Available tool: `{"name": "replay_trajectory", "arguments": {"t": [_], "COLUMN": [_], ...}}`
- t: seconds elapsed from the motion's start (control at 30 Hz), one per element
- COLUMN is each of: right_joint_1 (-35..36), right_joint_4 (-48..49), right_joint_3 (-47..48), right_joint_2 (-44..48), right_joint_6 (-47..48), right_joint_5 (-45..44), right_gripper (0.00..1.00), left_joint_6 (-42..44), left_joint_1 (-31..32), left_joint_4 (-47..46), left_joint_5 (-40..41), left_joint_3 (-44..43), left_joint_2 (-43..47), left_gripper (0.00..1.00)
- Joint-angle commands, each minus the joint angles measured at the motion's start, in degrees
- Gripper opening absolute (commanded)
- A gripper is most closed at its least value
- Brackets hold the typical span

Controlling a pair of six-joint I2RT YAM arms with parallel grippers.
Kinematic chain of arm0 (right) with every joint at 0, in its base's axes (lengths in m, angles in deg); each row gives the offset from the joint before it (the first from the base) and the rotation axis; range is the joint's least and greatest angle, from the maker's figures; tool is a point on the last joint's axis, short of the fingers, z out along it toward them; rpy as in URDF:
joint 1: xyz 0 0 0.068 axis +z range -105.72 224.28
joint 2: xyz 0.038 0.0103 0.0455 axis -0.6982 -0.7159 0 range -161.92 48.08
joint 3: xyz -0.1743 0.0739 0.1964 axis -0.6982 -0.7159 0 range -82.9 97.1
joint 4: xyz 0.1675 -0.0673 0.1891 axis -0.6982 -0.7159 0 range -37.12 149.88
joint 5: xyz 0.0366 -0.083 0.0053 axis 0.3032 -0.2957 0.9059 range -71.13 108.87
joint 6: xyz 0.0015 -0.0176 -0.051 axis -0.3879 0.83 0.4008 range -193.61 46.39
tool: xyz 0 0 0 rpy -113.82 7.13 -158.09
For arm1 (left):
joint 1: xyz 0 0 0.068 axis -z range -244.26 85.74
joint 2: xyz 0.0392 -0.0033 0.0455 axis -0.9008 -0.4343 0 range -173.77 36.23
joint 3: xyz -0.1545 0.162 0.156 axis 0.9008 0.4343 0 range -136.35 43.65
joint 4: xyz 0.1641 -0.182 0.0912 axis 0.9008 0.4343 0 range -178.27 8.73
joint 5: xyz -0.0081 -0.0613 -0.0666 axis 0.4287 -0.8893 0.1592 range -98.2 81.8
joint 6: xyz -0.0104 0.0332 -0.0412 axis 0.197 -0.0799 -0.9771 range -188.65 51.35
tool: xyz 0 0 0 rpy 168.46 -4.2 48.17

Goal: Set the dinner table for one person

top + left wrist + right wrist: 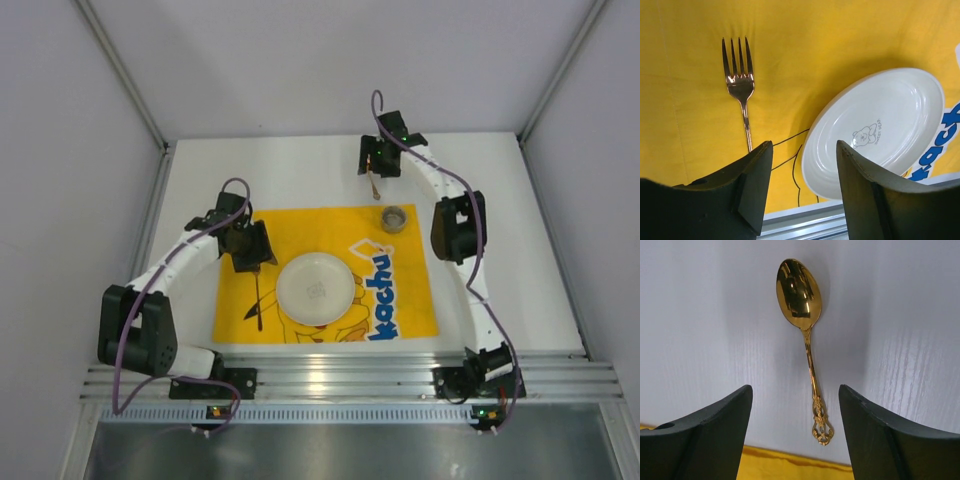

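Observation:
The white dinner table [500,280] bears a yellow cartoon placemat [300,240]. A white plate [315,288] sits at the placemat's middle, and a fork [258,303] lies left of it. In the left wrist view the fork [740,85] and plate [880,130] lie below my left gripper [802,150], which is open, empty and above the mat. My left gripper [252,256] hovers over the fork's far end. My right gripper [378,170] is open above a gold spoon [805,340] lying on bare table beyond the placemat edge [790,467]. The spoon [375,186] is barely visible from above.
A small grey cup [394,218] stands on the placemat's far right corner, near the right arm's elbow [458,228]. Aluminium rails [340,375] run along the near edge. White walls close in the table on three sides.

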Motion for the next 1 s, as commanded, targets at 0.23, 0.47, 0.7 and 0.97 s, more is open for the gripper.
{"name": "replay_trajectory", "arguments": {"t": [0.23, 0.47, 0.7, 0.97], "right_joint_1": [4.29, 3.85, 3.32, 3.14], "right_joint_4": [3.8, -1.2, -0.86, -5.07], "right_joint_3": [6.37, 7.69, 8.04, 10.41], "right_joint_2": [-4.82, -7.89, -8.68, -10.61], "right_joint_6": [-1.26, -3.02, -4.16, -5.13], "right_joint_5": [-14.14, -17.04, -16.6, -17.21], "right_gripper": [0.53, 0.45, 0.43, 0.11], "left_joint_6": [5.72, 8.09, 9.85, 9.67], "left_joint_1": [0.06, -0.64, -2.66, -3.81], "left_joint_4": [2.71, 2.36, 2.45, 1.75], "left_joint_5": [-1.51, -0.99, 0.33, -0.2], "left_joint_3": [-5.24, -4.72, -3.04, -3.57], "left_joint_2": [-4.81, -6.31, -5.34, -6.65], "left_gripper": [0.58, 0.56, 0.55, 0.54]}}
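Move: The right hand hangs open just above the spoon, whose middle is about 5 cm below it, 1 cm ahead and 1 cm to its right. The cup stands some 13 cm back from the spoon and 6 cm to the spoon's right, and the plate about 36 cm back from the spoon and 16 cm to its left. For the left hand the spoon lies roughly 30 cm ahead and 28 cm to the right, some 6 cm lower. The right hand sinks about 4 cm onto the spoon and edges nearly 2 cm forward, swinging a little left and back again on the way, while it rolls its left side down and turns clockwise, each some 10 degrees, and closes its wide fingers to pinch the handle just behind the bowl. The left hand, open and empty, eases about 2 cm left and 2 cm down above the fork. ##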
